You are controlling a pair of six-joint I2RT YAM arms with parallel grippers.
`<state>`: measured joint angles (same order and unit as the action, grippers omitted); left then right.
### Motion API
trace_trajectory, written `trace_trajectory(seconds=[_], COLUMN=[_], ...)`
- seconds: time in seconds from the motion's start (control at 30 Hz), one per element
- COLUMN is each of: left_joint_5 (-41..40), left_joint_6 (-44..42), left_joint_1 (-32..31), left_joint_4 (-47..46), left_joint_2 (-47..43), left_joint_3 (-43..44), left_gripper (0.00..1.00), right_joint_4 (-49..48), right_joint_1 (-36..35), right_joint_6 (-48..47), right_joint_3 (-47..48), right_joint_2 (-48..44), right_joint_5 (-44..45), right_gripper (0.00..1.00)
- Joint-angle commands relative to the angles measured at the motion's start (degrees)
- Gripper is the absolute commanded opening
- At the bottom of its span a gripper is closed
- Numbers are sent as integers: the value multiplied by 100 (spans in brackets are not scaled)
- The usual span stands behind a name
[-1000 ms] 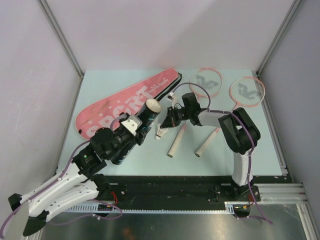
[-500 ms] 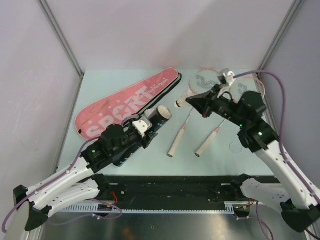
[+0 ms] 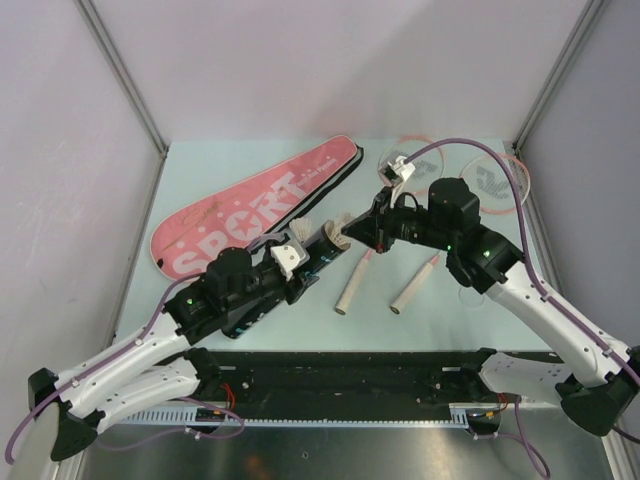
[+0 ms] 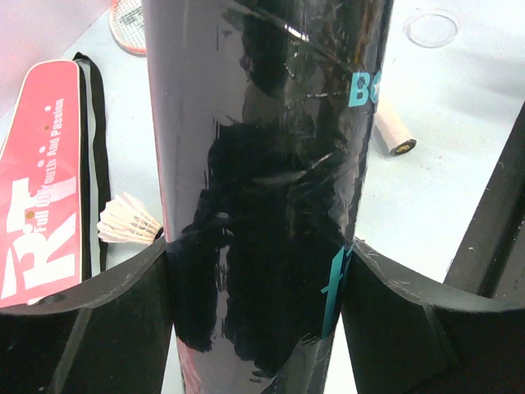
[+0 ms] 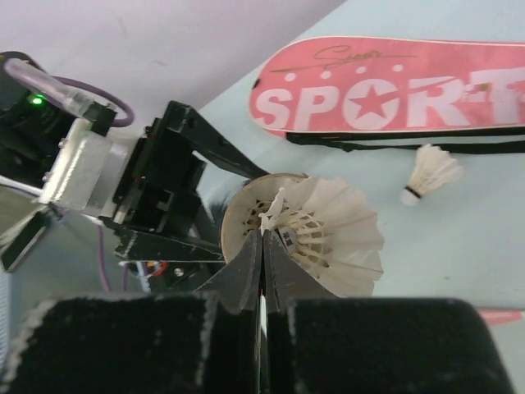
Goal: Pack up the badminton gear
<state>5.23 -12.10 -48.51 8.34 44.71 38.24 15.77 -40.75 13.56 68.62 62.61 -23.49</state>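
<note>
My left gripper [image 4: 258, 246] is shut on the long black tube [image 4: 262, 164], one jaw on each side. In the top view the tube [image 3: 305, 255] points up and right, with its open end [image 5: 242, 215] toward my right gripper [image 5: 262, 238]. That gripper is shut on the feathers of a white shuttlecock [image 5: 340, 234], held right at the tube's mouth [image 3: 338, 232]. A second shuttlecock [image 5: 431, 172] lies on the table beside the pink "SPORT" bag [image 3: 250, 205]. Two pink-rimmed rackets lie to the right, their pale handles [image 3: 352, 285] [image 3: 415, 283] pointing toward me.
The right arm partly hides the racket heads [image 3: 495, 180] at the back right. A clear round lid [image 4: 432, 29] lies on the table near a racket handle [image 4: 394, 135]. The bag's black strap [image 4: 97, 148] runs along its edge. Grey walls close in both sides.
My right gripper has swung left and down from near the racket heads, bringing the shuttlecock to the tube's mouth. The left arm with the tube has shifted only slightly.
</note>
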Motion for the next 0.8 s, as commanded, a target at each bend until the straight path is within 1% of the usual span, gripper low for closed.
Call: trace_trajectory(seconds=[0.0, 0.03, 0.07, 0.1, 0.13, 0.17, 0.2, 0.23, 0.27, 0.3, 0.33, 0.37, 0.4, 0.43, 0.47, 0.5, 0.53, 0.57, 0.6, 0.63, 0.67, 0.7, 0.73, 0.77], left_joint_5=[276, 276, 276, 276, 250, 233, 224, 224, 232, 241, 241, 241, 232, 224, 189, 58, -83, -223, -512, -750, -874, -1180, -1322, -1497], left_joint_6=[-214, -214, -205, -223, -214, -205, -214, -205, -197, -205, -188, -196, -188, -188, -188, -179, -170, -161, -161, -144, -152, -135, -100, -82], left_joint_1=[17, 17, 17, 17, 17, 17, 17, 17, 17, 17, 17, 17, 17, 17, 17, 17, 17, 17, 17, 17, 17, 17, 17, 17], left_joint_4=[-351, -359, -351, -359, -359, -351, -359, -351, -368, -351, -359, -359, -359, -359, -351, -359, -359, -351, -359, -359, -359, -351, -359, -368], left_joint_2=[-85, -94, -94, -111, -129, -155, -173, -208, -234, -252, -252, -261, -261, -261, -252, -261, -278, -287, -313, -322, -340, -349, -384, -401], left_joint_3=[237, 237, 237, 237, 237, 237, 228, 219, 210, 219, 219, 219, 219, 219, 219, 219, 236, 237, 237, 237, 228, 237, 245, 245], left_gripper=[16, 16, 16, 16, 15, 15, 15, 15, 15, 15, 15, 15, 15, 15, 15, 15, 15, 15, 15, 15, 14, 14, 14, 14], right_joint_4=[-91, -187, -519, -766, -995, -1449, -1785, -2075, -2661, -3058, -3506, -4363, -4876, -5343, -6052, -6329, -6367, -5801, -5387, -4948, -4091, -3847, -3505, -3406], right_joint_1=[32, 58, 102, 111, 137, 181, 225, 356, 427, 480, 524, 603, 630, 665, 743, 822, 954, 1242, 1393, 1525, 1631, 1762, 1807, 1842], right_joint_6=[506, 672, 909, 1364, 1655, 1902, 2427, 2745, 3044, 3369, 3964, 4318, 4635, 5169, 5339, 5437, 5151, 4826, 4379, 3991, 3291, 3023, 2838, 2558], right_joint_3=[55, 12, -59, -285, -401, -515, -673, -953, -1112, -1236, -1507, -1631, -1737, -1842, -1870, -1870, -1878, -1861, -1835, -1791, -1712, -1625, -1615, -1606], right_joint_2=[84, 198, 225, 225, 199, 164, 146, 138, 190, 242, 286, 400, 436, 471, 498, 420, 262, 78, -289, -406, -477, -495, -452, -399], right_joint_5=[-709, -1084, -1314, -1473, -1579, -1624, -1676, -1755, -1817, -1965, -2324, -2432, -2546, -2747, -2871, -2985, -3013, -2917, -2646, -2444, -2224, -1804, -1548, -1284], right_gripper=[0, 0, 0, 0, 0, 0, 0, 0, 1, 12, 39, 53, 65, 78, 79, 80, 83, 86, 89, 91, 92, 92, 92, 93])
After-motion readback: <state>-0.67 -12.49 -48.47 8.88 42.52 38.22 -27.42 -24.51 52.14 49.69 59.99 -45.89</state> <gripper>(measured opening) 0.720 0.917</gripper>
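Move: My right hand has the shuttlecock pinched, cork end toward the tube; the tube mouth is about 6 cm to its left, level with it front to back and some 3 cm lower. The last shuttlecock lies on the table roughly 18 cm ahead, 15 cm left and 31 cm below; a racket handle lies almost straight beneath, about 2 cm back and 2 cm right. From my left hand, which grips the tube, the mouth is about 7 cm ahead, 9 cm right and 9 cm up. I ease the shuttlecock in my right hand left, back and down, some 2 cm each way, into the tube mouth, tipping my fingertips up some 25 degrees as I go. There I spread my fingers nearly fully to let go, then draw off right and up about 5 cm, a little forward. My left hand keeps its grip on the tube and only late shifts about 2 cm, mostly left. ##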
